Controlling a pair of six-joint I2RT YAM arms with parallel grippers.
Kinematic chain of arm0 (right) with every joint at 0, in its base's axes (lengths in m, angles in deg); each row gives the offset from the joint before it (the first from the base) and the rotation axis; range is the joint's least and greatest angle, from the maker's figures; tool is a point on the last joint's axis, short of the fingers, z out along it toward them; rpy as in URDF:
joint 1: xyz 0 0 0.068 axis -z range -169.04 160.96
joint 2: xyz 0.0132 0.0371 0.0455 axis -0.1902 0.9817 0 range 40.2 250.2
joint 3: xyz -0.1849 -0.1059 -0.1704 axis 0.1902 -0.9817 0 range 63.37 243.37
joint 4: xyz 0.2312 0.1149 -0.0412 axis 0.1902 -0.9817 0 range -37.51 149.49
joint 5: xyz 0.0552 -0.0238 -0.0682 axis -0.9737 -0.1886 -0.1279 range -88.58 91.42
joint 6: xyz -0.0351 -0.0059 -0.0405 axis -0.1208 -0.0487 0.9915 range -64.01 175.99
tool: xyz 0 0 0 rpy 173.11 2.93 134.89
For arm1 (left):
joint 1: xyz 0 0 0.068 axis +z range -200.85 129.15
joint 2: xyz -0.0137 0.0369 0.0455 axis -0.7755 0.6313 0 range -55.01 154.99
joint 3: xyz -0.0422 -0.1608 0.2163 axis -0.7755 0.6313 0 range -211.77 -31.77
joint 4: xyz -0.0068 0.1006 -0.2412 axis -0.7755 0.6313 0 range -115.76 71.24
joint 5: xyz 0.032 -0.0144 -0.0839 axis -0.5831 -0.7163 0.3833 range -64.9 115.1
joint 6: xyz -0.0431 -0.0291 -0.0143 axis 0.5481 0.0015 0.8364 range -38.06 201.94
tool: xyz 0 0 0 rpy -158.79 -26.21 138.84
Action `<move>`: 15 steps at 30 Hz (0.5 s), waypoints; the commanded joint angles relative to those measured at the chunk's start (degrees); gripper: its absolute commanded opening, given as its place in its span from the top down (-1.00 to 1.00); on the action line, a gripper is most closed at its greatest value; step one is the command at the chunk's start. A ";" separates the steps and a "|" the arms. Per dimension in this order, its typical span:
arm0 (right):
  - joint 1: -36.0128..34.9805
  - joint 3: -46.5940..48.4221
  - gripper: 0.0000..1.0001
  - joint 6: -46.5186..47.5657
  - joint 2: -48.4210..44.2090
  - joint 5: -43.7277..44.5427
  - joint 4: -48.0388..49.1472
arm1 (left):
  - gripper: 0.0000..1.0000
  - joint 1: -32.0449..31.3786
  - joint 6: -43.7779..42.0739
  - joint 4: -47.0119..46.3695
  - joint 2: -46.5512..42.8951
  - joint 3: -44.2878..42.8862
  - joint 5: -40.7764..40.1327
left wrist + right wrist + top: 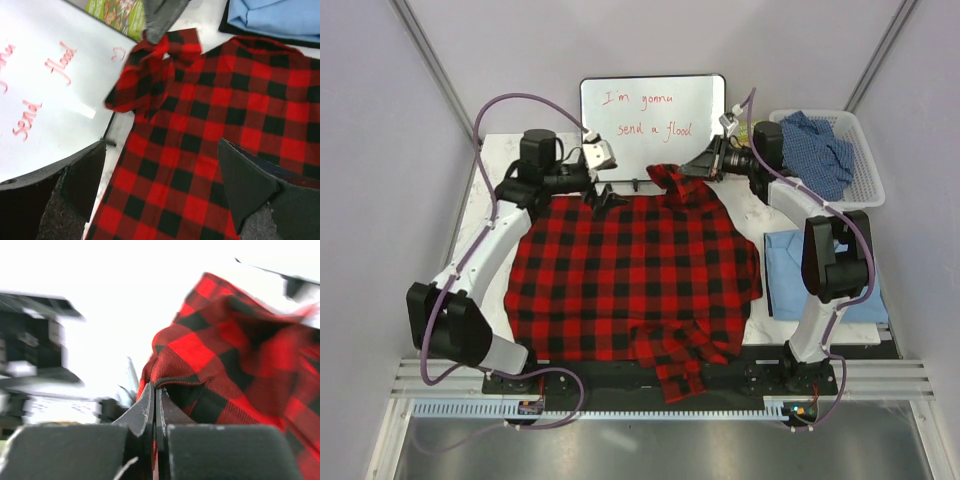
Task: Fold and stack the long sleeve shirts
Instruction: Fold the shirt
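The red-and-black checked flannel shirt (pixel 630 280) lies spread over the middle of the table. My right gripper (pixel 692 170) is shut on a bunched fold at its far edge and holds that fold raised; the wrist view shows the cloth (pixel 225 355) pinched between the shut jaws (pixel 157 390). My left gripper (pixel 608 195) hovers open over the flannel's far left edge, with checked cloth (pixel 210 125) below its spread jaws (pixel 160 150) and nothing between them. A folded light blue shirt (pixel 790 270) lies at the right. A darker blue speckled shirt (pixel 820 145) fills the basket.
A whiteboard (pixel 655 120) with red writing leans at the back, just beyond the flannel's far edge. The white basket (pixel 865 185) stands at the back right. A green printed packet (pixel 112 15) lies past the whiteboard in the left wrist view.
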 commanded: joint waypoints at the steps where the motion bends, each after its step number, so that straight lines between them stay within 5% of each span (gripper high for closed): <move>1: -0.01 -0.64 1.00 -28.43 -3.85 -2.69 38.27 | -0.99 -5.76 5.98 -8.82 2.62 -3.64 -4.72; 7: -0.10 -7.41 1.00 -45.40 -3.86 7.32 57.28 | -0.99 -10.34 24.76 -18.93 9.12 -7.51 -8.96; 10: -0.37 -12.40 1.00 -43.92 -6.13 13.74 55.38 | -0.99 -11.05 41.24 -21.20 12.02 -10.60 -9.39; 15: -1.94 -14.36 1.00 -39.69 -8.07 18.76 50.53 | -0.89 -12.89 54.05 -24.74 12.82 -10.08 -10.36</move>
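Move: The left hand, open and empty, has the shirt's lifted corner about 16 cm to its right, some 9 cm ahead and 7 cm lower; the right fingertips already pinch this corner, its middle some 3 cm left of them and 2 cm below. From the left hand, the whiteboard stands about 24 cm ahead, 10 cm right and 12 cm lower. The flat part of the shirt centres 3 cm back, 4 cm right and 25 cm beneath that hand. Rightward, and a little forward, the left hand travels about 10 cm at nearly constant height towards the lifted part of the shirt, fingers staying wide open while the wrist rolls and its tips come up towards level. Meanwhile the right hand, still pinching the corner, rises quickly by 10 cm, sinks back slightly and tilts its fingertips upward by some 25 degrees. ##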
